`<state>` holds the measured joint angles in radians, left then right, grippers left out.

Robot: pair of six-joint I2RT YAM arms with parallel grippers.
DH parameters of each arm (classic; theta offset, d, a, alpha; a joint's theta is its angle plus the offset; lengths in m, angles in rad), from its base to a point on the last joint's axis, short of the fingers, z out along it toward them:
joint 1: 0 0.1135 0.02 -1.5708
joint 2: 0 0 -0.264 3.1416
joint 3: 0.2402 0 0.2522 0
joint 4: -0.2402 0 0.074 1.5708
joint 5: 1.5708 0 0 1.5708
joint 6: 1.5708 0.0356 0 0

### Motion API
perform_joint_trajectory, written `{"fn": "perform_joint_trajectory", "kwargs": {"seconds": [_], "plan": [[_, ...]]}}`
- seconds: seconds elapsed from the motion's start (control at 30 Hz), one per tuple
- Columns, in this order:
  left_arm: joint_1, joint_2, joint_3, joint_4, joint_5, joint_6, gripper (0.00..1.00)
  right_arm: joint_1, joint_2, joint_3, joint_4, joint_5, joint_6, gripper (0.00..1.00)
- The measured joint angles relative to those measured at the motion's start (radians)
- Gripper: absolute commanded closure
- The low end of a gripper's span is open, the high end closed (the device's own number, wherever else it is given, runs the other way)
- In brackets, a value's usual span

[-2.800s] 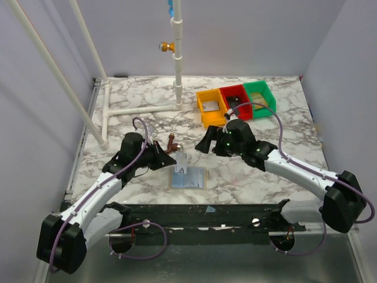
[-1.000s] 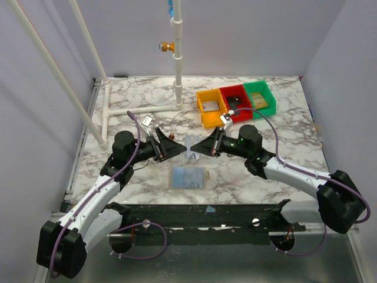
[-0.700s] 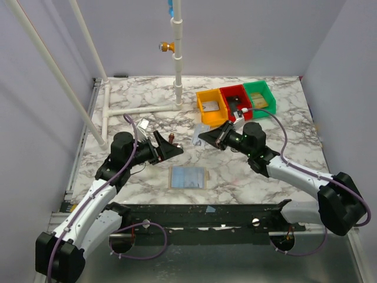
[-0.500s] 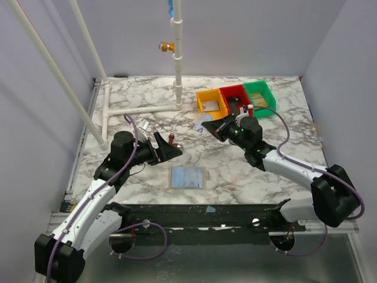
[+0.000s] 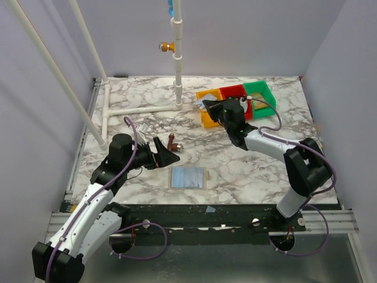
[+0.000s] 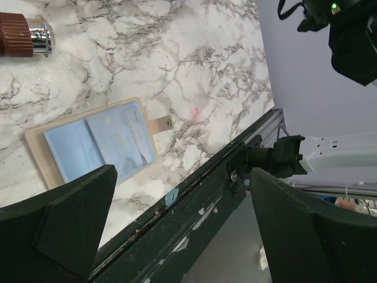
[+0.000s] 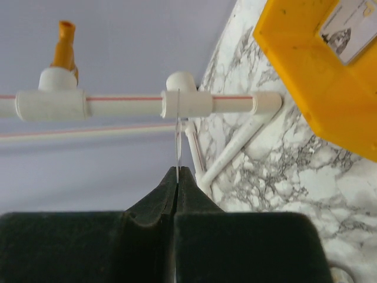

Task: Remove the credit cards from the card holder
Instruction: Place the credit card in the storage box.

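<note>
The card holder (image 5: pixel 189 177) lies flat and open on the marble near the front edge; in the left wrist view the card holder (image 6: pixel 97 147) shows two blue pockets inside a tan border. My left gripper (image 5: pixel 168 154) hangs open and empty just left of and above it, its gripper (image 6: pixel 188 236) spread wide. The right gripper (image 5: pixel 207 106) is shut on a thin pale card (image 5: pixel 201 105) over the yellow bin (image 5: pixel 207 118). Seen edge-on, that card (image 7: pixel 177 135) sticks out of the right gripper (image 7: pixel 177 171).
Red bin (image 5: pixel 235 93) and green bin (image 5: pixel 259 94) stand beside the yellow bin (image 7: pixel 318 76), which holds a card (image 7: pixel 353 29). A copper fitting (image 5: pixel 172 143) lies by the left gripper. White pipe frame (image 5: pixel 141 109) stands at back left. A black rail (image 5: pixel 206 215) lines the front.
The right gripper has carried the card from the table's middle back to the yellow bin. The left gripper opened and rose slightly.
</note>
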<state>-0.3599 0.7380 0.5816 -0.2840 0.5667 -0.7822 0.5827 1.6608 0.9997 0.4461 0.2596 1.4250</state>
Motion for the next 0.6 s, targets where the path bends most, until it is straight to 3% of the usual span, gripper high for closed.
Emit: {"fn": "perform_joint_trajectory", "kwargs": {"seconds": [0.6], "plan": [[0.006, -0.056, 0.034, -0.082, 0.0, 0.053, 0.01, -0.093, 0.28, 0.234, -0.124, 0.126, 0.167, 0.99]]}}
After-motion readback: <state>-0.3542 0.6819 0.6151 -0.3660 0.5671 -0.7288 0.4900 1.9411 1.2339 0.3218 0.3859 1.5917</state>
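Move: The closed right hand already holds the card. The yellow storage box's middle lies about 11 cm ahead of that hand, 5 cm to its right and 15 cm below. The red box stands some 11 cm to the right of the yellow one and 2 cm farther out, the white pipe's foot about 16 cm to its left. From the idle left hand, the yellow box is roughly 34 cm ahead, 16 cm right and 15 cm below. The right hand carries the card forward about 8 cm and down 6 over the yellow box, veering right, turning clockwise. ##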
